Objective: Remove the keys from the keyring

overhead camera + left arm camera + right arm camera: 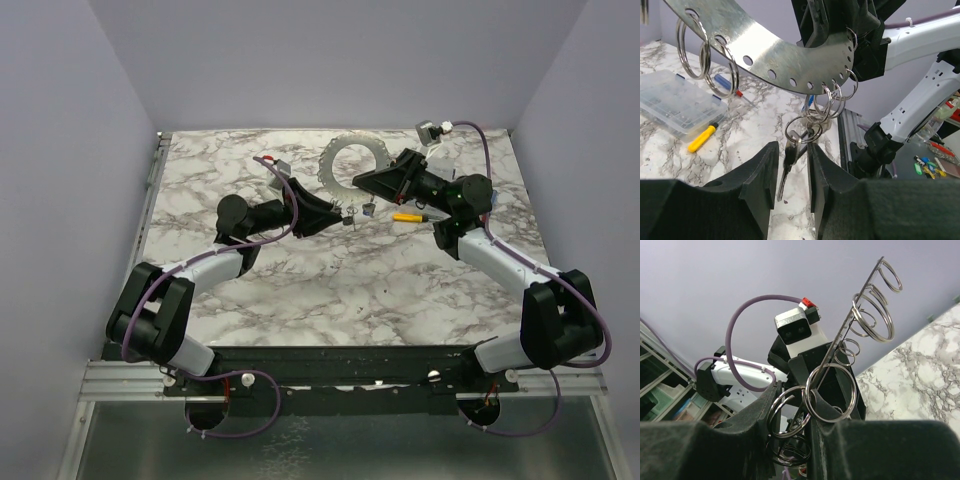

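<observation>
The keyring (pixel 350 160), a wide flat grey metal ring with small holes round its rim, is held up off the table. My right gripper (pixel 372 181) is shut on its band, which runs edge-on (pixel 850 317) down into that gripper (pixel 795 405). Several split rings (pixel 832 97) hang from the rim holes of the keyring (pixel 780 55). A small bunch of dark keys (pixel 788 160) dangles from one split ring. My left gripper (pixel 792 147) stands around the keys, jaws apart, with a gap on each side. In the top view the left gripper (pixel 342 217) sits just below the ring.
A clear plastic box (pixel 675 102) lies on the marble table (pixel 300 280), with a yellow-handled screwdriver (pixel 702 138) beside it and a blue-handled one (pixel 726 83) behind. The yellow-handled screwdriver (pixel 410 216) lies under the right arm (pixel 500 255).
</observation>
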### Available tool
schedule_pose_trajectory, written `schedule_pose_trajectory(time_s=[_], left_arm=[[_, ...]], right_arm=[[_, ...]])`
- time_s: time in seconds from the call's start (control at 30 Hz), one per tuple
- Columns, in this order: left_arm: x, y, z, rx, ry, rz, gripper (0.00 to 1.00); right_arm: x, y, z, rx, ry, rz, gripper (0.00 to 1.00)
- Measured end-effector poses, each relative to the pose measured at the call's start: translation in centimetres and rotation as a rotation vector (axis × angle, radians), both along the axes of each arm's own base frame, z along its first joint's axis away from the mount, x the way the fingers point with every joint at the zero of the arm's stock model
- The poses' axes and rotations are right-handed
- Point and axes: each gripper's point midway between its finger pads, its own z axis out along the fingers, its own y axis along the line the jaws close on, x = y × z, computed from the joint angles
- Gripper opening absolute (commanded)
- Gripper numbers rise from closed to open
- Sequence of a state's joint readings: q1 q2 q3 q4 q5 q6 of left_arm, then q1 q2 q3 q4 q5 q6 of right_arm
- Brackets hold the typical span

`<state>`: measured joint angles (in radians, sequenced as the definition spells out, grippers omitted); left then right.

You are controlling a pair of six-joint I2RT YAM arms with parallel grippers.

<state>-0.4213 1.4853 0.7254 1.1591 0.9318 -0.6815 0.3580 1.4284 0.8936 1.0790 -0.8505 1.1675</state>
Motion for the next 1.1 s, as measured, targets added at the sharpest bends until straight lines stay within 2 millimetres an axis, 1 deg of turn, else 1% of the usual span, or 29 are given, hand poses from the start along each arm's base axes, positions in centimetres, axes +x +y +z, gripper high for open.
schedule_pose_trajectory(time_s=[0.07, 0.2, 0.23, 0.33, 0.37, 0.57, 0.67, 0.8, 0.87, 0.97, 1.1], left_arm=[[0.0, 0.0, 0.0, 0.000, 0.000, 0.000, 0.35], [0.0, -0.1, -0.1, 0.001, 0.004, -0.001, 0.28], [0.0, -0.1, -0.2, 0.002, 0.007, -0.003, 0.24], [-0.1, -0.3, -0.3, 0.003, 0.011, -0.008, 0.03], [-0.1, -0.4, -0.3, 0.003, 0.011, -0.011, 0.00], [-0.3, -0.3, -0.1, -0.003, 0.031, -0.019, 0.00], [-0.4, 0.1, 0.2, -0.002, 0.054, -0.021, 0.00], [-0.1, 1.7, 0.8, 0.015, 0.087, 0.008, 0.00], [0.3, 2.3, 0.3, 0.049, 0.122, 0.031, 0.00], [0.9, 2.4, -0.4, 0.106, 0.161, 0.046, 0.00], [2.3, 2.4, -1.3, 0.225, 0.185, 0.087, 0.00]], right_arm=[[0.0, 0.0, 0.0, 0.002, 0.001, 0.001, 0.01], [-0.1, 0.0, 0.1, 0.005, 0.004, 0.004, 0.01], [-0.1, 0.0, 0.1, 0.005, 0.005, 0.004, 0.01], [-0.1, 0.0, 0.1, 0.004, 0.005, 0.004, 0.01], [-0.1, 0.0, 0.1, 0.004, 0.005, 0.004, 0.01], [0.2, -0.2, 0.0, 0.002, 0.005, -0.005, 0.01], [0.7, -0.7, -0.6, -0.007, 0.014, -0.025, 0.01], [1.4, -1.1, -2.1, -0.033, 0.039, -0.052, 0.01], [1.6, -1.2, -2.8, -0.048, 0.049, -0.063, 0.01], [1.8, -1.3, -4.0, -0.072, 0.063, -0.075, 0.01], [1.8, -1.3, -6.4, -0.110, 0.096, -0.084, 0.01]])
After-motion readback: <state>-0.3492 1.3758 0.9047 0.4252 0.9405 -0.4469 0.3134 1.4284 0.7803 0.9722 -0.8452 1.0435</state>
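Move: The split ring with the black-headed key is just off the left fingertips: about 2 cm to the hand's right, level fore and aft, 1 cm up. The key hangs some 2 cm right of that hand and 3 cm below it; the blue key is roughly 6 cm right, 1 cm ahead and 2 cm below. The ring disc's centre lies about 5 cm ahead, 3 cm right and 8 cm up. From the right hand, the split ring is about 2 cm left, 2 cm back and 8 cm below. Close the left gripper from about a third open until it is shut on the split ring by the disc's rim, then draw it some 3 cm left, away from the disc, and sweep it about 2.5 cm forward and slightly down, tipping its fingers downward. Meanwhile keep the right grip on the disc and lower it about 6 cm, easing a little forward and right. ##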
